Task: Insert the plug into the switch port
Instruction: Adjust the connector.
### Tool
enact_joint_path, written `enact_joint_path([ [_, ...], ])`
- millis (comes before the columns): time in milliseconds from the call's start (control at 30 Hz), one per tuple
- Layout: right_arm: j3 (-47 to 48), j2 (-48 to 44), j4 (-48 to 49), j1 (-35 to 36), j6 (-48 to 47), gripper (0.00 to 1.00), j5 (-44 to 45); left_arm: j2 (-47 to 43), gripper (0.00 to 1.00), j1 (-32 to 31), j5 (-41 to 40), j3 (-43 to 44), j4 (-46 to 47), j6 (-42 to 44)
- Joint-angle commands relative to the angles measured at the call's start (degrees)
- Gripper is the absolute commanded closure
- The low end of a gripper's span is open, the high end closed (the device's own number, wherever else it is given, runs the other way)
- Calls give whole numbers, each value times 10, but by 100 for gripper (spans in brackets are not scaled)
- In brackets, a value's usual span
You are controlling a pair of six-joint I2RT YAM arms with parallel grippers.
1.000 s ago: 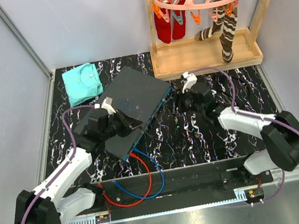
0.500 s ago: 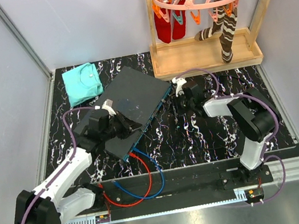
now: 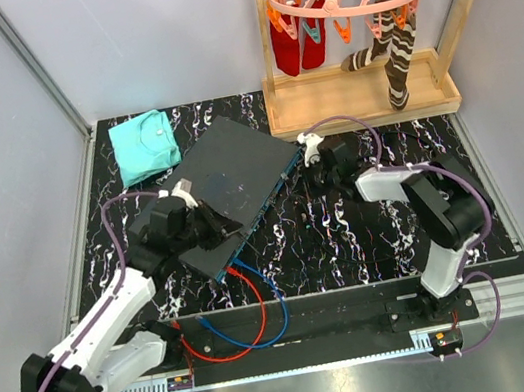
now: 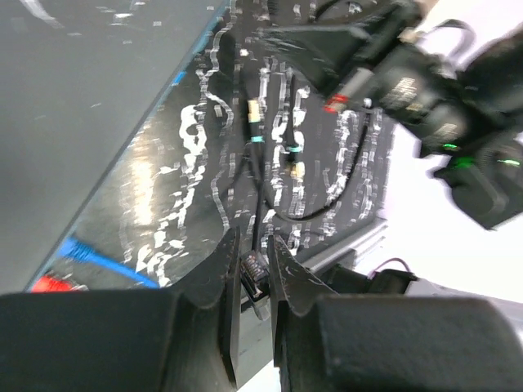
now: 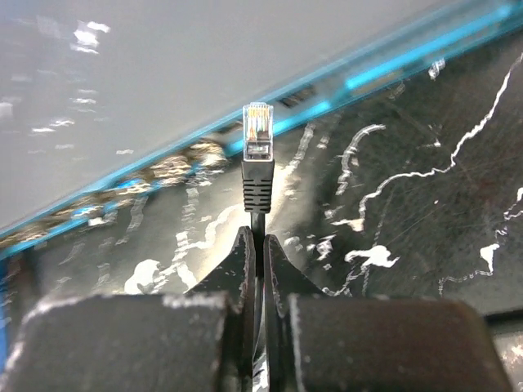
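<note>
The switch [image 3: 228,176] lies slantwise on the marbled table, its teal-blue socket edge [image 5: 343,86] facing right. My right gripper [image 5: 257,237] is shut on a black cable just behind its clear-tipped plug [image 5: 258,135]. That plug points at the socket row and stands a short gap off it. From above, the right gripper [image 3: 310,179] sits close to the switch's right corner. My left gripper [image 4: 254,241] is shut on the plug [image 4: 255,273] at the cable's other end, over the switch's near edge [image 3: 222,225]. The black cable [image 4: 257,175] runs slack across the table between them.
A folded teal cloth [image 3: 144,142] lies at the back left. A wooden rack [image 3: 357,103] with hanging socks [image 3: 396,45] stands at the back right. Red and blue cables [image 3: 257,309] loop from the switch's near corner toward the arm bases.
The right gripper has closed on the cable, and its arm has folded in toward the switch's right corner. The left arm has shifted slightly left and still holds its plug.
</note>
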Motion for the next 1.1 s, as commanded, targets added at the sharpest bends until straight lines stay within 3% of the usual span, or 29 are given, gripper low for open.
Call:
enact_joint_path([
  [0, -4, -100, -13, 8, -13, 100, -30, -47, 79, 2, -71, 34, -88, 58],
  [33, -6, -123, -31, 13, -21, 100, -28, -54, 70, 5, -80, 43, -100, 63],
  [167, 10, -164, -100, 68, -40, 100, -23, -98, 63, 26, -111, 65, -166, 88],
  [333, 3, -170, -131, 198, -15, 100, -3, -155, 57, 29, -148, 79, -231, 82],
  [367, 0, -167, -133, 219, -12, 100, 14, -164, 44, 29, -160, 76, -251, 78],
  [467, -4, -138, -133, 259, 8, 100, 30, -186, 19, 32, -207, 66, -287, 77],
  [500, -5, -126, -131, 266, 10, 100, 36, -187, 17, 34, -219, 66, -295, 78],
  [800, 13, -61, -132, 300, 4, 100, 65, -51, 1, 136, -244, 141, -259, 182],
  [1067, 41, -25, -132, 333, -8, 100, 119, 161, 1, 239, -215, 229, -157, 254],
])
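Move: The free port beside the blue plug lies about 15 cm back and 17 cm left of my right hand, and roughly 2 cm lower. Next to it the blue plug is some 17 cm back and 18 cm left, the red plug 18 cm back and 20 cm left. From my left hand that port is almost straight below, about 14 cm down and 1 cm back; the switch's middle is some 15 cm ahead and 13 cm below. Keeping the black plug pinched by its cable, I lift my right hand about 9 cm, swing it back and left along the switch's front to the blue plug, turning some 25 degrees counter-clockwise, then lower it. My left hand opens wide, lets go of its piece of the black cable and draws away left, rising and sinking a little, then heads forward over the switch. ##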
